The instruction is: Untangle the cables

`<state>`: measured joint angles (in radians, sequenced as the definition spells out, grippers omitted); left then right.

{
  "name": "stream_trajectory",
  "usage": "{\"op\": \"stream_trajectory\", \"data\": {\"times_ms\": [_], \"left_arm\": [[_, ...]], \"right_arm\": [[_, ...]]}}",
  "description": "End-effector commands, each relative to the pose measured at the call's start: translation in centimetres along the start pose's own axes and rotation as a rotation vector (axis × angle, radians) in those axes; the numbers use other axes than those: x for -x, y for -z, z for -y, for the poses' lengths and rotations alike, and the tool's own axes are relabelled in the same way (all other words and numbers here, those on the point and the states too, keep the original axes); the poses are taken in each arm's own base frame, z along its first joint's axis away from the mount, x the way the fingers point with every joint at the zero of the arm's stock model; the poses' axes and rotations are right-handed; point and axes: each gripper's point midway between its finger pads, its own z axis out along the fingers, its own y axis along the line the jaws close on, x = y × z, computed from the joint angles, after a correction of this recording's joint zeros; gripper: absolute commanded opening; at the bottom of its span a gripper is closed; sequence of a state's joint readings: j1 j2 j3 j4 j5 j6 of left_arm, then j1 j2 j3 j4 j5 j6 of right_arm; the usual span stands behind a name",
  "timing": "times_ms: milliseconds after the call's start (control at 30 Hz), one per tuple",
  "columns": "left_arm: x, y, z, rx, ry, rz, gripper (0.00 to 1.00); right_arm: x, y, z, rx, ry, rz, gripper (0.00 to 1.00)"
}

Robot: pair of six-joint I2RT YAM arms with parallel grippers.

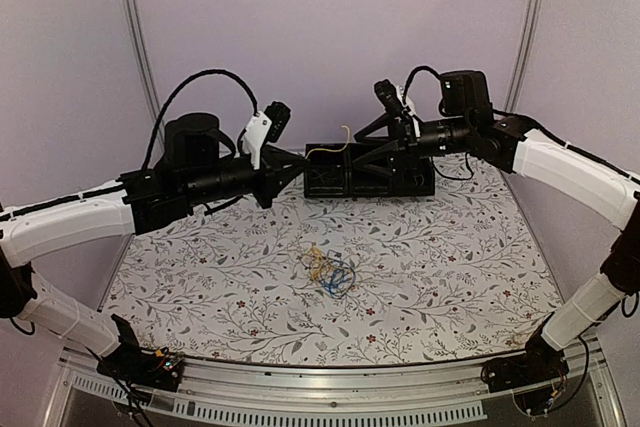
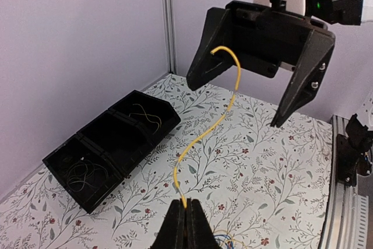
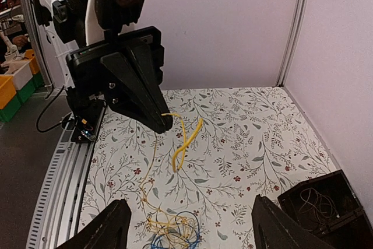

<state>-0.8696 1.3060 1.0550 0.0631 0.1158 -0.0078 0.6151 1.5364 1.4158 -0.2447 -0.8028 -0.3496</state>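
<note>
My left gripper point(image 2: 186, 217) is shut on one end of a thin yellow cable point(image 2: 211, 126). The cable rises in a wavy line, and its free end curls in front of my right gripper point(image 2: 239, 100). That gripper is open and holds nothing. In the top view the left gripper point(image 1: 298, 167) and right gripper point(image 1: 358, 150) face each other above the table's far half, with the yellow cable point(image 1: 330, 150) between them. A tangle of thin yellow and blue cables point(image 1: 330, 269) lies on the table's middle. It also shows low in the right wrist view, the tangle point(image 3: 172, 228) between the open fingers point(image 3: 111, 228).
A black three-compartment bin point(image 1: 400, 179) stands at the back of the table, under the right gripper. Thin dark and whitish cables lie inside the bin point(image 2: 108, 170). Walls close in the back and both sides, and a metal rail point(image 1: 320, 402) runs along the near edge.
</note>
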Motion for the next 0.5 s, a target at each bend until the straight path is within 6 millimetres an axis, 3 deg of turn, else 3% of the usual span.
{"op": "stream_trajectory", "data": {"times_ms": [0,300,467], "left_arm": [[1.6,0.6,0.5,-0.008,0.025,0.075,0.00],[1.3,0.0,1.1,-0.033,0.037,0.076,0.00],[0.4,-0.7,1.2,-0.037,0.041,0.056,0.00]], "right_arm": [[2.4,0.5,-2.0,0.112,-0.034,0.072,0.75],[3.2,-0.5,-1.6,0.167,-0.104,0.113,0.65],[4.8,-0.6,-1.5,0.202,-0.112,0.172,0.45]]}}
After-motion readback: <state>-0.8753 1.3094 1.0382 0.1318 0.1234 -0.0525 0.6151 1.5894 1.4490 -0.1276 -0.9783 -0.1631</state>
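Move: The free end of the yellow cable, pinched in the left hand, hangs about 3 cm left of the open right hand, level with it fore and aft and some 2 cm above. From the left hand that end is about 7 cm to the right, 2 cm ahead and 2 cm up. Nearby, counted from the right hand, the cable heap lies about 5 cm left, neither ahead nor back, and 30 cm below; the black bin is some 25 cm ahead, 7 cm right and 28 cm below. The right hand eases in on the yellow cable's free end, about 2 cm up and 1.5 cm to the left; it also draws back some 1.5 cm early on before that backward drift stops, while the wrist swings about 10 degrees, mostly turning counter-clockwise and tilting, and the fingers narrow from three-quarters open to half open around the end without shutting. The left hand stays nearly in place high over the table and keeps its shut pinch on the cable, holding it out towards the right hand. ##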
